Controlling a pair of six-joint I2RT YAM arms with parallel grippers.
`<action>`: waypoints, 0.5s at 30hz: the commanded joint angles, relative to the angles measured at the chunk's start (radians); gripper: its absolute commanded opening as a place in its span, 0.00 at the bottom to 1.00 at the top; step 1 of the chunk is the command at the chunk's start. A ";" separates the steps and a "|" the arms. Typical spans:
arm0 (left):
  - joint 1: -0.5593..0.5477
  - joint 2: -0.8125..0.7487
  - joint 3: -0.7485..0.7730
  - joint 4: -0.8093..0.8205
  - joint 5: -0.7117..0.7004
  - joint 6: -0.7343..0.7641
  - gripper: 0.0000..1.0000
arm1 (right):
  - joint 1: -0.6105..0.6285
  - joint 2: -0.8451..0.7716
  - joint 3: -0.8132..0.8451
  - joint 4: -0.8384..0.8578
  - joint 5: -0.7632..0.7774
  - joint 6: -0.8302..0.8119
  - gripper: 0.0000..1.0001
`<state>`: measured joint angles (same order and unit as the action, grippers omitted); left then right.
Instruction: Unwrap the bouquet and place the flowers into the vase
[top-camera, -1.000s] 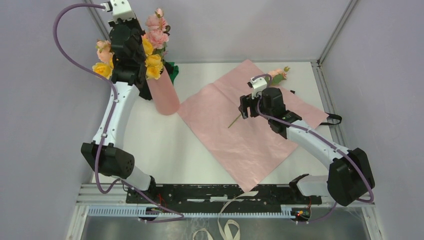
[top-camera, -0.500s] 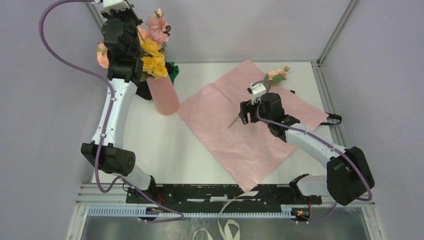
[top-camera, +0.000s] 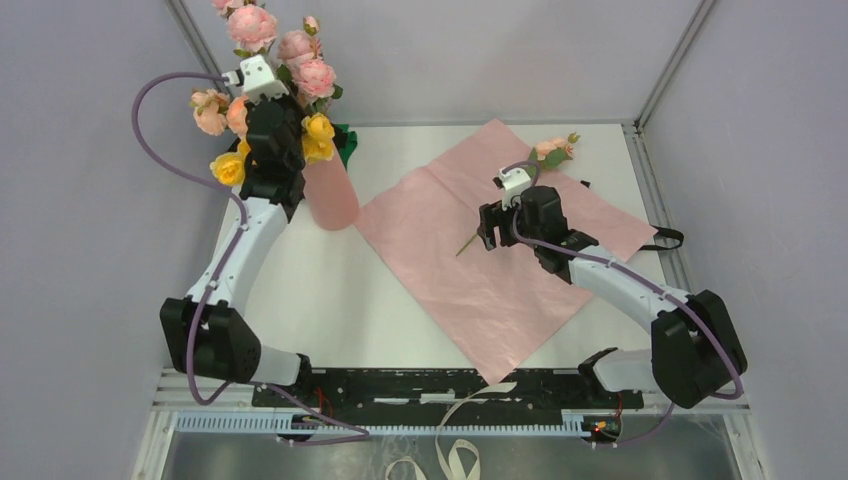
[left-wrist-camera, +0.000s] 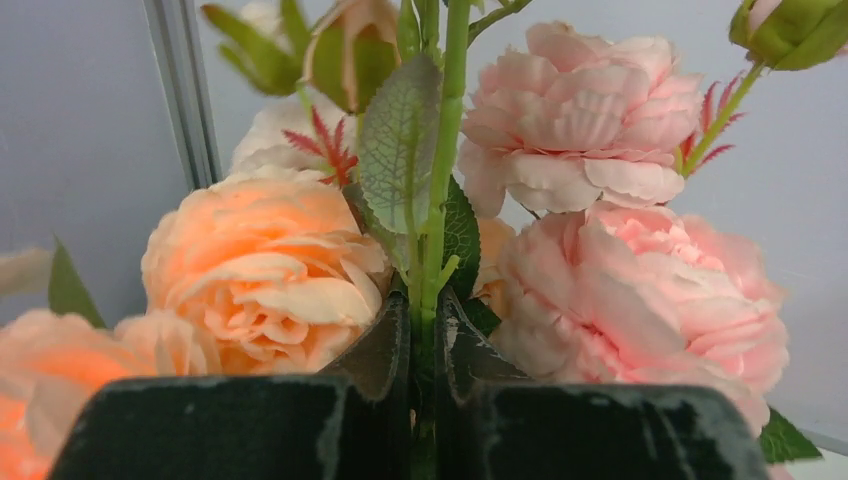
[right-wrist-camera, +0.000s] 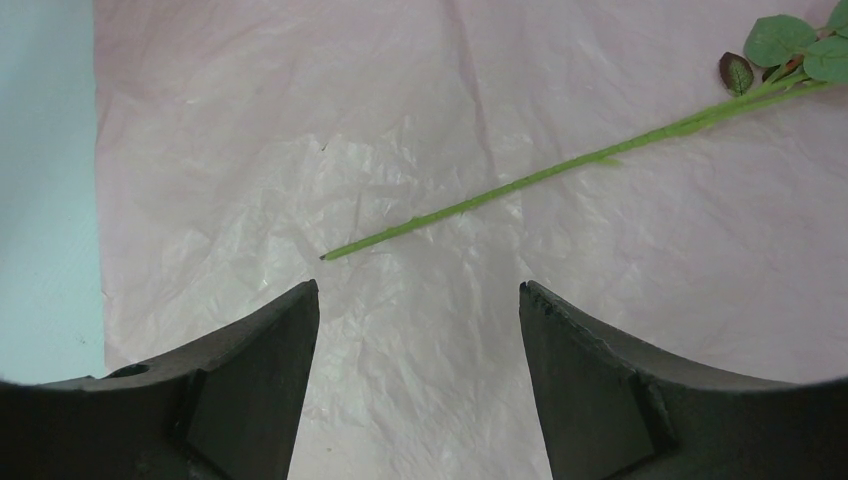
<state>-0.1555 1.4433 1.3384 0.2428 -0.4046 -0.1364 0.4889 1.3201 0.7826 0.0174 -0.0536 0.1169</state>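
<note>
My left gripper (top-camera: 278, 112) is shut on the green stem (left-wrist-camera: 432, 250) of one pink rose sprig; the other flowers, peach and pink roses (top-camera: 300, 48) and yellow blooms (top-camera: 318, 135), already stand in the vase. It holds the sprig upright at the back left, right over the salmon-pink vase (top-camera: 331, 192), whose mouth is hidden. In the left wrist view a peach rose (left-wrist-camera: 260, 270) and a pink rose (left-wrist-camera: 640, 300) flank the left gripper (left-wrist-camera: 422, 300). The bouquet's pink paper (top-camera: 490, 260) lies unfolded flat. Above it hovers my right gripper (top-camera: 487, 222), open (right-wrist-camera: 420, 287) and holding nothing.
A pale pink sprig with buds (top-camera: 555, 150) lies on the paper, its thin stem (right-wrist-camera: 560, 170) ending just ahead of the right fingers. A black ribbon (top-camera: 665, 238) lies at the paper's right edge. Dark green cloth (top-camera: 343, 140) sits behind the vase.
My left arm has come down toward the vase with the sprig, and its blooms now show above the gripper. The right arm has barely moved.
</note>
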 joint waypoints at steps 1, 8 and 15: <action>-0.035 -0.067 -0.116 0.016 -0.026 -0.075 0.02 | 0.000 0.012 0.009 0.032 -0.016 0.000 0.79; -0.070 -0.089 -0.151 -0.010 -0.047 -0.070 0.11 | 0.000 0.017 0.007 0.035 -0.023 0.002 0.79; -0.103 -0.095 0.002 -0.067 -0.057 0.000 0.57 | 0.000 0.038 0.001 0.046 -0.029 0.006 0.79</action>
<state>-0.2379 1.3575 1.2289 0.2153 -0.4431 -0.1539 0.4889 1.3434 0.7826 0.0212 -0.0650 0.1173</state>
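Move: The left hand, shut on the stem of a tall pink bloom, has the vase's mouth about 7 cm back towards the base, 6 cm to its right and 13 cm below. Close around are pink roses some 8 cm to its right and 4 cm farther out, an orange rose about 5 cm left and 2 cm ahead, and a yellow rose roughly 8 cm right, 5 cm back and lower. From the right hand the vase's mouth lies about 33 cm left, 5 cm ahead and 13 cm higher. With the stem still pinched, the left hand draws back about 2 cm and then slides some 3 cm to the right while sinking about 2 cm, bringing the stem in over the vase's mouth among the flowers already there. As the hand's travel eases out, its fingers open from nearly shut to about half and let go of the stem, the wrist staying almost level. ##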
